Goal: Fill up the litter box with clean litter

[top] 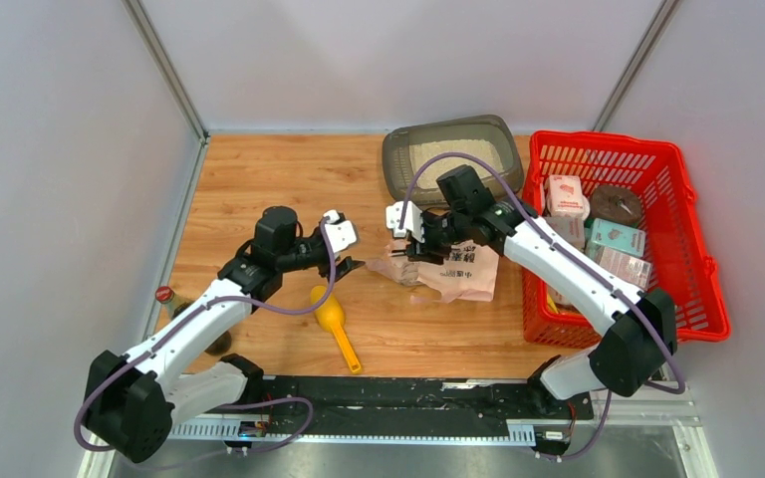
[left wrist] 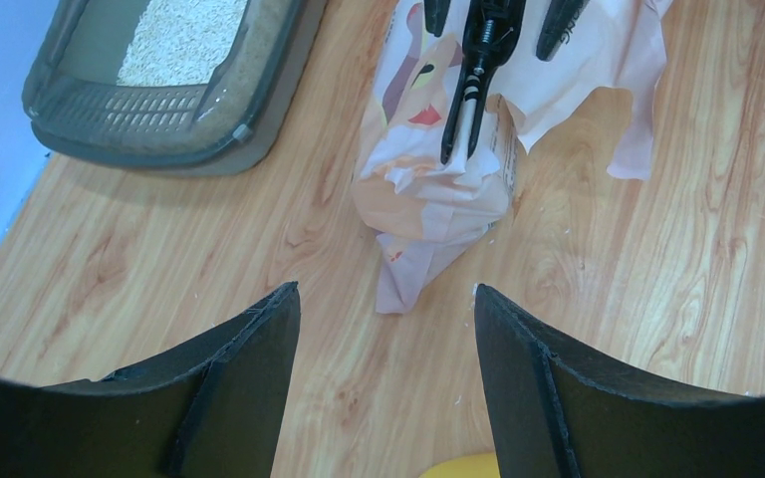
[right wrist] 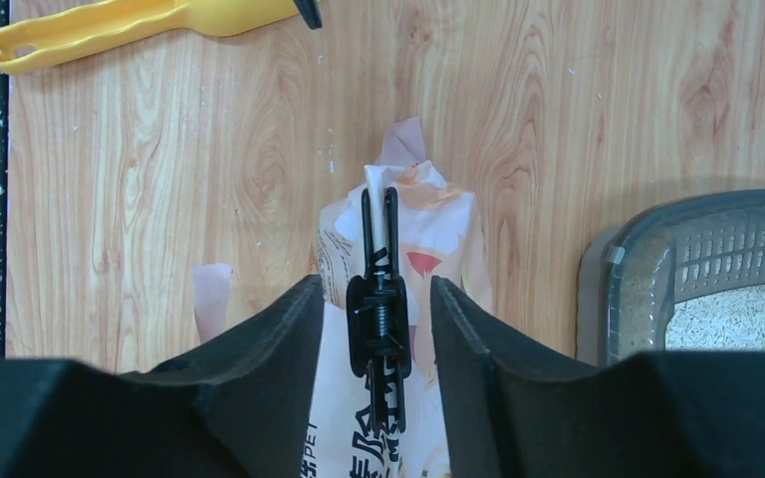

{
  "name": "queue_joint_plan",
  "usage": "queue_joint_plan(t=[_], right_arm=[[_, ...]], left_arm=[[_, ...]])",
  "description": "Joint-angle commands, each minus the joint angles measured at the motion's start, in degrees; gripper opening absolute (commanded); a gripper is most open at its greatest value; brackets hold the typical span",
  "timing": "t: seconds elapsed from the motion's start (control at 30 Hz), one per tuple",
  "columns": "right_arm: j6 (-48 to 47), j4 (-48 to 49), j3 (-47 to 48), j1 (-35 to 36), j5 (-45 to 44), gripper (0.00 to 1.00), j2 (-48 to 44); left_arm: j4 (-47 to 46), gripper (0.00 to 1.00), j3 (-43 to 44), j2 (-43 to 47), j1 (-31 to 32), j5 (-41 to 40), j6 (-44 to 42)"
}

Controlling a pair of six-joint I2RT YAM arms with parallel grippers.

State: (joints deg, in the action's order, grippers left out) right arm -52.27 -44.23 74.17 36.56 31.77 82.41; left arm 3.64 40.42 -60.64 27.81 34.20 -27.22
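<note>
The litter box (top: 396,159) stands at the back of the table with clean litter (top: 456,156) in it; the left wrist view shows the litter box (left wrist: 149,110) and litter (left wrist: 184,40) at the upper left. A pale printed bag (top: 458,271) lies mid-table, pinched by a black clip (right wrist: 379,299). My right gripper (right wrist: 377,284) is open, its fingers straddling the clip with a gap on each side. My left gripper (left wrist: 384,291) hangs open over bare wood, just short of the bag's (left wrist: 428,189) crumpled end, with nothing between its fingers.
A yellow scoop (top: 335,324) lies on the wood near the left gripper (top: 351,264). A red mesh basket (top: 692,249) with several packages fills the right side. A red-capped bottle (top: 165,296) stands at the left edge. Walls close in the table.
</note>
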Motion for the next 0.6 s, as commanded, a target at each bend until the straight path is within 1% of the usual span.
queue_joint_plan(t=[0.0,0.07,0.1,0.2,0.23,0.37,0.57], right_arm=[[-0.82,3.53,-0.52,0.8,-2.5,0.39,-0.85],[-0.55,3.62,-0.26,0.89,-3.03,0.31,-1.2],[-0.55,3.45,0.01,0.97,-3.12,0.22,-1.55],[-0.81,0.73,2.02,0.89,-3.21,0.03,-2.25],[-0.82,-0.06,2.55,0.89,-3.03,0.0,-2.6],[1.11,-3.66,5.45,0.89,-1.98,0.0,-4.89],[5.6,-6.21,8.62,0.89,-1.36,0.0,-8.05]], left_arm=[[0.84,0.73,-1.13,2.46,-0.39,-0.44,0.15],[0.84,0.72,-1.49,2.98,-0.39,-0.53,0.24],[0.76,0.72,-1.66,3.07,-0.39,-0.53,0.07],[0.67,0.72,-1.93,3.07,-0.39,-0.53,0.41],[0.58,0.72,-1.84,3.07,-0.39,-0.53,0.42],[-0.3,0.72,-1.93,2.9,-0.39,-0.45,0.5],[-1.0,0.73,-1.93,2.72,-0.39,-0.1,1.47]])
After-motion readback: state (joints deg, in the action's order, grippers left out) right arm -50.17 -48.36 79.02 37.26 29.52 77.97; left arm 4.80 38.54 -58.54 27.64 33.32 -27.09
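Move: Between the right hand's half-open fingertips lies the black clip on the litter bag, its middle roughly 1 cm to the left and 1 cm lower. The bag's middle is about 3 cm back, 4 cm to the right and some 6 cm below; the litter box stands roughly 22 cm ahead and 8 cm right, the yellow scoop 16 cm back and 17 cm left. From the left hand the clip lies about 11 cm right and 2 cm ahead. Shutting its fingers on the black clip almost where it stands, the right hand goes from half open to nearly closed, pinching the clip's body from both sides. It then lifts up off the bag with quickening speed, about 5 cm, fingers still pointing left and down, wrist barely turning. ##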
